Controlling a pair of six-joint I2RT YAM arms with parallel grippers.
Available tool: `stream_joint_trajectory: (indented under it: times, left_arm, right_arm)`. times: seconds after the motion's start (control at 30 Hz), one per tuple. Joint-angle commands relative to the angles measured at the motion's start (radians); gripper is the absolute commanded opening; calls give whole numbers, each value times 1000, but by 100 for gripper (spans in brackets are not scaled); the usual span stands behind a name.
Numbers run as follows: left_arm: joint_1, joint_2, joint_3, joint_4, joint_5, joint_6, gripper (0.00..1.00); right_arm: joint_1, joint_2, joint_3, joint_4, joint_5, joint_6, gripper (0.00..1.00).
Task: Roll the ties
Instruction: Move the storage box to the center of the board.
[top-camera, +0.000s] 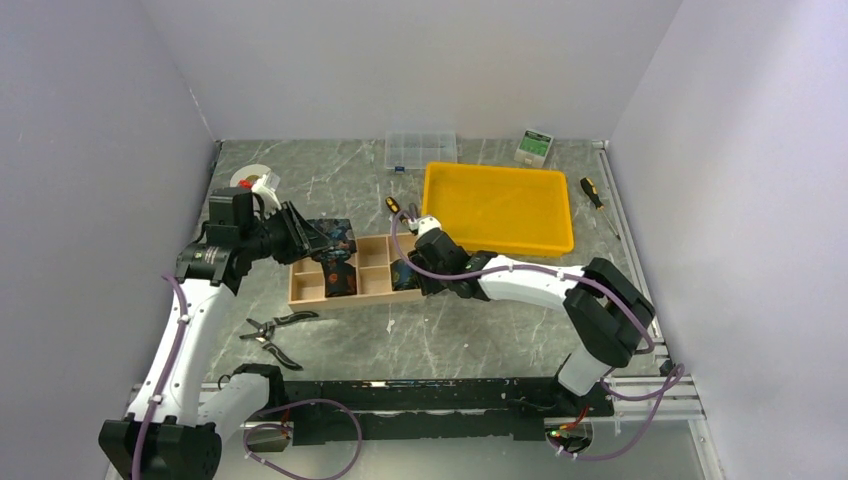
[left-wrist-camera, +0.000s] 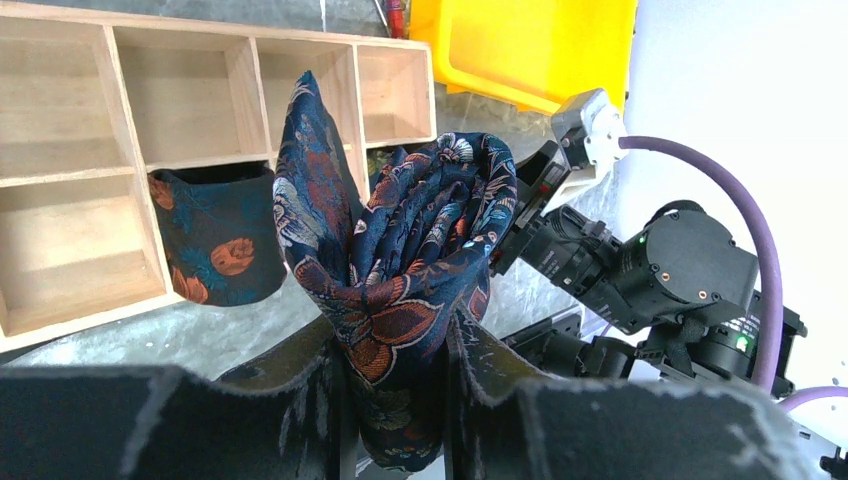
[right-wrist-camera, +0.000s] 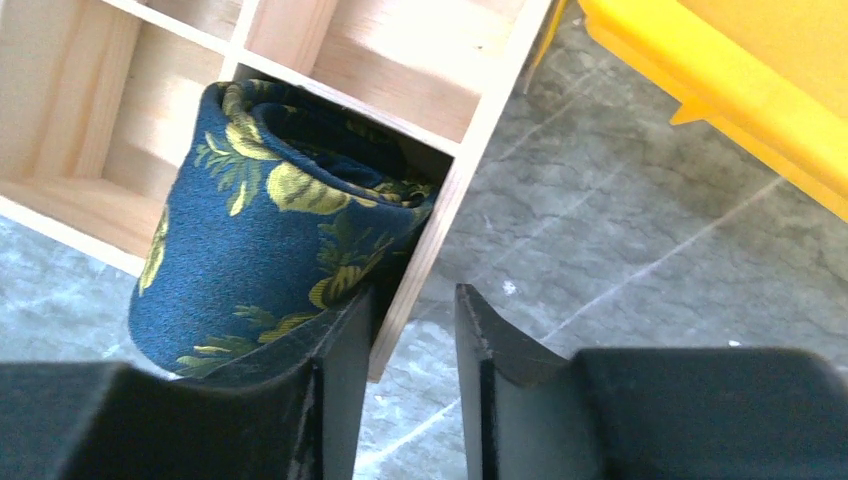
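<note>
My left gripper (top-camera: 305, 236) (left-wrist-camera: 392, 325) is shut on a rolled tie (top-camera: 335, 235) (left-wrist-camera: 415, 250), dark navy with a red-orange floral print, and holds it high above the wooden compartment box (top-camera: 312, 297) (left-wrist-camera: 70, 110). A second coiled tie (top-camera: 338, 278) (left-wrist-camera: 215, 240) sits in a front compartment. At the box's right end, a blue tie with yellow-green leaves (top-camera: 403, 272) (right-wrist-camera: 260, 250) fills the corner compartment. My right gripper (top-camera: 418, 275) (right-wrist-camera: 413, 295) stands open beside it, one finger against the coil and the other outside the box wall (right-wrist-camera: 440, 230), nothing pinched between them.
A yellow tray (top-camera: 498, 208) lies behind and right of the box. Black-handled pliers (top-camera: 272, 326) lie on the table at front left. A tape roll (top-camera: 252, 180), a clear plastic case (top-camera: 420, 150), a small carton (top-camera: 536, 146) and a screwdriver (top-camera: 592, 192) stand along the back.
</note>
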Motion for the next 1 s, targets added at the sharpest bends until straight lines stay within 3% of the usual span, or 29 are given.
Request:
stream_joint_trajectory:
  times: [0.0,0.07,0.2,0.3,0.53,0.73,0.97]
  left_arm:
    - [5,16,-5,79,60,-19,3]
    - [5,24,-10,90,64,-25,3]
    - [4,34,-31,121,74,-35,3]
    - [4,51,-50,169,97,-53,3]
    - [-13,123,-78,296,181,-126,3]
    - [-143,185,-82,375,196,-161,3]
    - [-145,232,-13,364,185,-137,3]
  right_arm:
    - [5,-44,18,-176,72,18,43]
    - [5,-86,37,-194,113,28,49]
    - [6,-187,76,-227,168,31,71]
    - [2,-260,98,-250,197,34,77]
    - [-29,-423,-45,-118,163,60,79]
    - [-101,-454,-168,-47,88,108,77]
    - [-127,-473,-254,48,13,142,76]
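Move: The left hand, holding the bunched tie up high, has the empty near-row compartment of the storage box about 9 cm to its right, 2 cm ahead and 16 cm below; the red-patterned roll is 2 cm right and 2 cm ahead, the yellow-patterned roll 15 cm right and 3 cm ahead, both as far down. From the right hand, at the box's near right corner, the storage box's middle is 13 cm left, 4 cm ahead and 2 cm lower, the yellow-patterned roll 4 cm left and 2 cm ahead, and the yellow bin 15 cm right and 15 cm ahead. The right hand opens wide and comes free of the storage box's right wall, edging off to its right, hopping up about 12 cm and sinking again almost to its starting height over bare table, some 9 cm right of where it began. Meanwhile the left hand keeps its grip on the bunched tie and carries it about 7 cm right, with a little forward and down, over the box towards the empty near compartment between the two rolls, tilting and swinging slightly clockwise. ##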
